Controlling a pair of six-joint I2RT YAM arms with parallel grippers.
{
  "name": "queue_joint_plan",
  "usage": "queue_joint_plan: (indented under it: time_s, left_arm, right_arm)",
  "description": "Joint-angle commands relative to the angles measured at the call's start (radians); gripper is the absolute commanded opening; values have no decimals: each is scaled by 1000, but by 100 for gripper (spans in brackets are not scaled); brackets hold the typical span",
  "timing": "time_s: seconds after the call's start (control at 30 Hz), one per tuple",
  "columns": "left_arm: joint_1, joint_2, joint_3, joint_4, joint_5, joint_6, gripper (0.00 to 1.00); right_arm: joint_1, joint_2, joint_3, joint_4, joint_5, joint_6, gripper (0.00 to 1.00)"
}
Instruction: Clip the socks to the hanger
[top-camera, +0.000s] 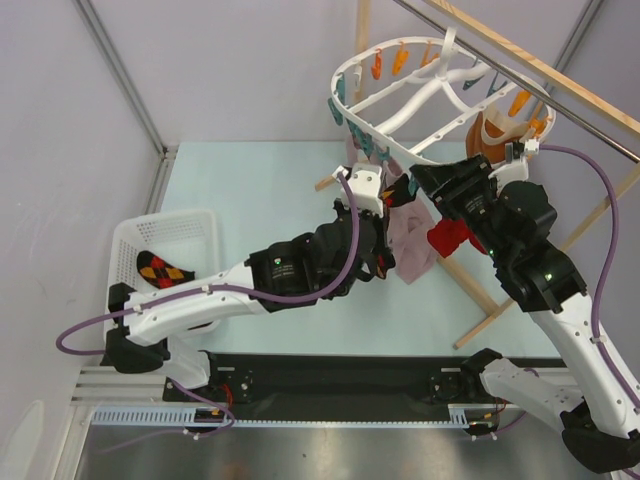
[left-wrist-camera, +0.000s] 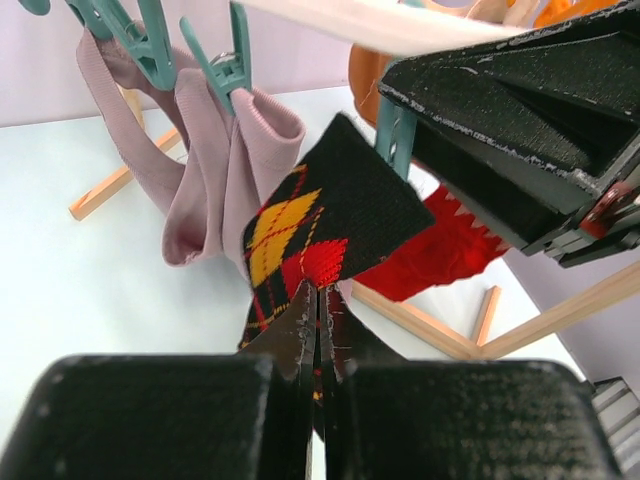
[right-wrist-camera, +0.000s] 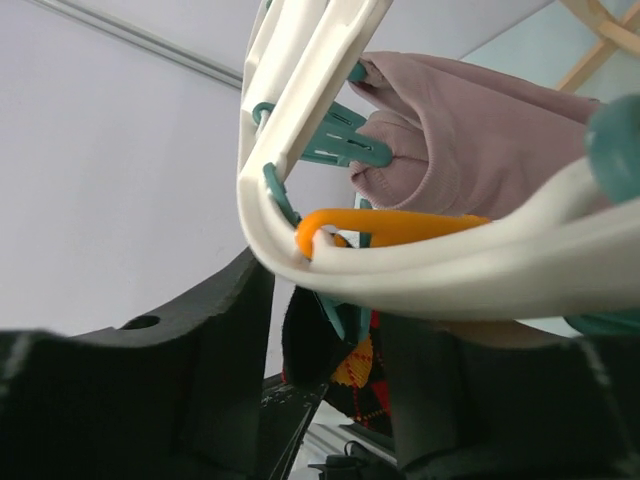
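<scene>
My left gripper is shut on a black argyle sock and holds it up under the white ring hanger. The sock's top edge meets a teal clip. My right gripper has its fingers close on either side of that clip, and the sock shows just below. In the top view both grippers, left and right, meet at the ring's near rim. The second sock lies in the white basket.
A mauve-pink cloth hangs from teal clips beside the sock. A red cloth and an orange-brown garment hang nearby. Wooden rack poles and legs stand at the right.
</scene>
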Motion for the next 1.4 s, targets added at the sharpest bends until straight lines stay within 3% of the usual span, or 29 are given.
queue_joint_plan:
  time_s: [0.0, 0.17, 0.23, 0.27, 0.37, 0.57, 0.7, 0.8, 0.93, 1.13, 1.3, 1.37]
  left_arm:
    - [8, 2, 54, 32, 15, 17, 0]
    - [15, -1, 47, 46, 43, 18, 3]
    - [15, -8, 40, 52, 44, 17, 19]
    - [16, -13, 26, 55, 50, 18, 33]
    - [15, -50, -20, 72, 64, 26, 55]
    - [28, -160, -127, 101, 93, 85, 64]
    - [85, -267, -164, 84, 145, 122, 65]
    - [207, -315, -192, 49, 318, 106, 64]
    - [511, -383, -278, 101, 762, 105, 68]
    - [743, -338, -267, 151, 989, 106, 73]
    - [896, -214, -262, 338, 1202, 46, 74]
    - [920, -162, -247, 391, 1244, 62, 75]
  right_arm:
    - [2, -15, 6, 15, -3, 11, 50]
    - [2, -16, 13, 6, -3, 5, 64]
    - [1, -16, 15, 0, -3, 1, 70]
    - [1, -18, 15, -1, -3, 1, 72]
    - [-2, -22, 9, -9, 0, -4, 76]
    - [-31, -41, -14, -28, 6, -61, 78]
    - [-48, -56, -17, -58, 11, -142, 78]
    - [-53, -76, -22, -67, 9, -226, 78]
    - [-58, -91, -11, -75, -15, -321, 78]
    - [-81, -93, 12, -117, -22, -389, 78]
    - [-85, -116, 29, -152, -29, -446, 78]
    - [-87, -125, 38, -150, -105, -493, 78]
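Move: The left hand still pinches the argyle sock, whose top is at the teal clip about 3 cm ahead, 4 cm right and 3 cm above. That clip is practically at the right hand's fingertips, about 1 cm ahead and 1 cm left. From the left hand the mauve cloth hangs some 12 cm ahead, 2 cm right and 6 cm lower, and the red sock 5 cm ahead, 10 cm right and 8 cm lower. Left hand releases the sock and swings 20 cm left-forward; right hand frees the clip, easing 5 cm right-down. ##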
